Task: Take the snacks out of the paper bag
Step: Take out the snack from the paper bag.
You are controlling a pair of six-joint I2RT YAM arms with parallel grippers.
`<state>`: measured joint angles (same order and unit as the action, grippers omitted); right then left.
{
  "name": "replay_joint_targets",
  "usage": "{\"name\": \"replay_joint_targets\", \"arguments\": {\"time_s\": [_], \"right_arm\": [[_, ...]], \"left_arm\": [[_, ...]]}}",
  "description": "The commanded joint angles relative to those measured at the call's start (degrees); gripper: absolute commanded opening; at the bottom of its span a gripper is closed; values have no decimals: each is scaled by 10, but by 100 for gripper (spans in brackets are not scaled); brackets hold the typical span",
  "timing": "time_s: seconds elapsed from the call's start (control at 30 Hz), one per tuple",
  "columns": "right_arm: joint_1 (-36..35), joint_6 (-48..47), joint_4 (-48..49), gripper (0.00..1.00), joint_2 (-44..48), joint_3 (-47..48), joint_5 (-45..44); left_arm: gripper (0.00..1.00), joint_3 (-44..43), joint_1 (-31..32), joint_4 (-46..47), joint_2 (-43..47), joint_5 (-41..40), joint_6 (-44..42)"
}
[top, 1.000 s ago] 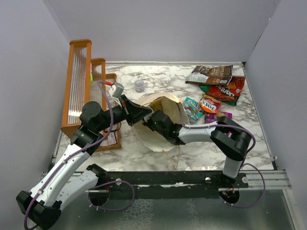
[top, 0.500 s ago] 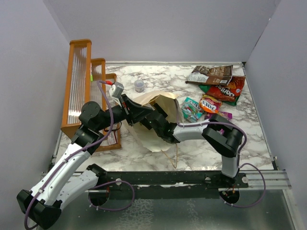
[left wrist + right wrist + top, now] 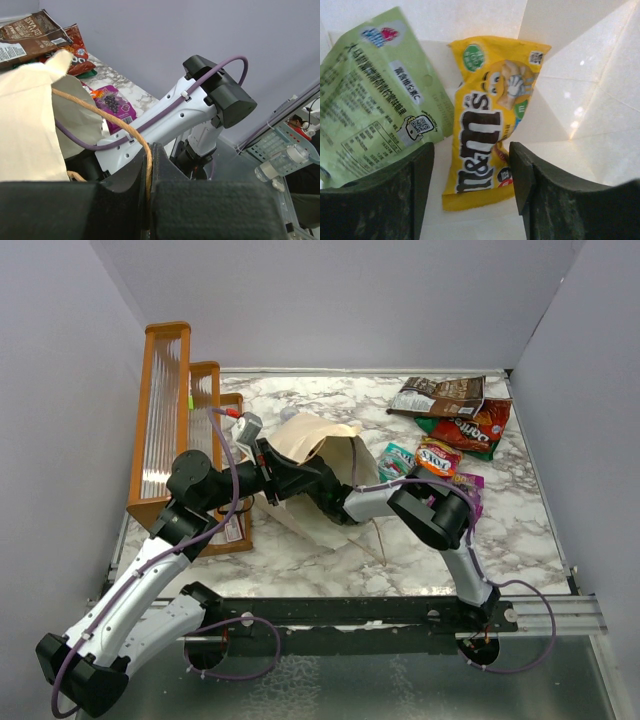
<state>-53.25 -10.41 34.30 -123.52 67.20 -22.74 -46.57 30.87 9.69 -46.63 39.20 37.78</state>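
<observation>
The cream paper bag [image 3: 318, 440] lies on its side at the table's middle. My left gripper [image 3: 272, 478] is shut on its tan loop handle [image 3: 148, 172], and the bag's wall [image 3: 25, 125] fills the left of the left wrist view. My right gripper [image 3: 470, 165] is inside the bag, hidden from above. It stands open around the lower end of a yellow candy pack [image 3: 487, 125], with a green packet [image 3: 375, 95] beside it. Out on the table lie a brown bag [image 3: 440, 395], an orange-red bag [image 3: 470, 425], a teal-pink packet [image 3: 398, 462] and a purple pouch [image 3: 114, 102].
An orange-framed wooden rack [image 3: 175, 420] stands along the left wall, close behind my left arm. My right arm [image 3: 425, 510] stretches leftward across the table into the bag's mouth. A small orange packet [image 3: 437, 455] lies among the snacks at the right.
My right arm has pushed deeper into the bag and its gripper has opened. The bag has tipped and shifted toward the back. My left gripper has kept its hold on the handle.
</observation>
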Motion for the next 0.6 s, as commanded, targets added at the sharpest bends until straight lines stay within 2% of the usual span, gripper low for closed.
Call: {"name": "replay_joint_targets", "arguments": {"time_s": [0.0, 0.17, 0.3, 0.43, 0.57], "right_arm": [[8, 0, -15, 50, -20, 63, 48], [10, -36, 11, 26, -14, 37, 42], [10, -53, 13, 14, 21, 9, 54], [8, -54, -36, 11, 75, -7, 80], [-5, -10, -105, 11, 147, -31, 141]], "left_arm": [[0, -5, 2, 5, 11, 12, 0], [0, -7, 3, -5, 20, 4, -7], [0, -9, 3, -30, 24, -12, -23], [0, -8, 2, -44, 27, -39, -33], [0, -6, 3, -51, 25, -83, -35]]}}
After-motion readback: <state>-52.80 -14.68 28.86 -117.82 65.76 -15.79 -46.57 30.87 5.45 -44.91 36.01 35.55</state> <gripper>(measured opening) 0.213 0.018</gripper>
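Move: Inside the tipped paper bag, the open right gripper points at the lower end of the yellow M&M's packet, whose middle lies about 3 cm ahead, 2 cm to the left and 1 cm up. The green packet lies roughly 8 cm to this hand's left and 1 cm ahead, at about its height. From the left hand, which holds the bag by its rope handle, the M&M's packet is some 20 cm ahead, 7 cm to the left and 30 cm below. The right hand pushes about 3 cm further in, left, up and a little forward, closing its fingers from both sides until they pinch the lower half of the M&M's packet. Keeping that pinch, it draws back some 2.5 cm and slightly right, dips and then lifts, while turning about 8 degrees counter-clockwise; the left fingers stay shut on the rope handle and keep holding the bag nearly in place. ##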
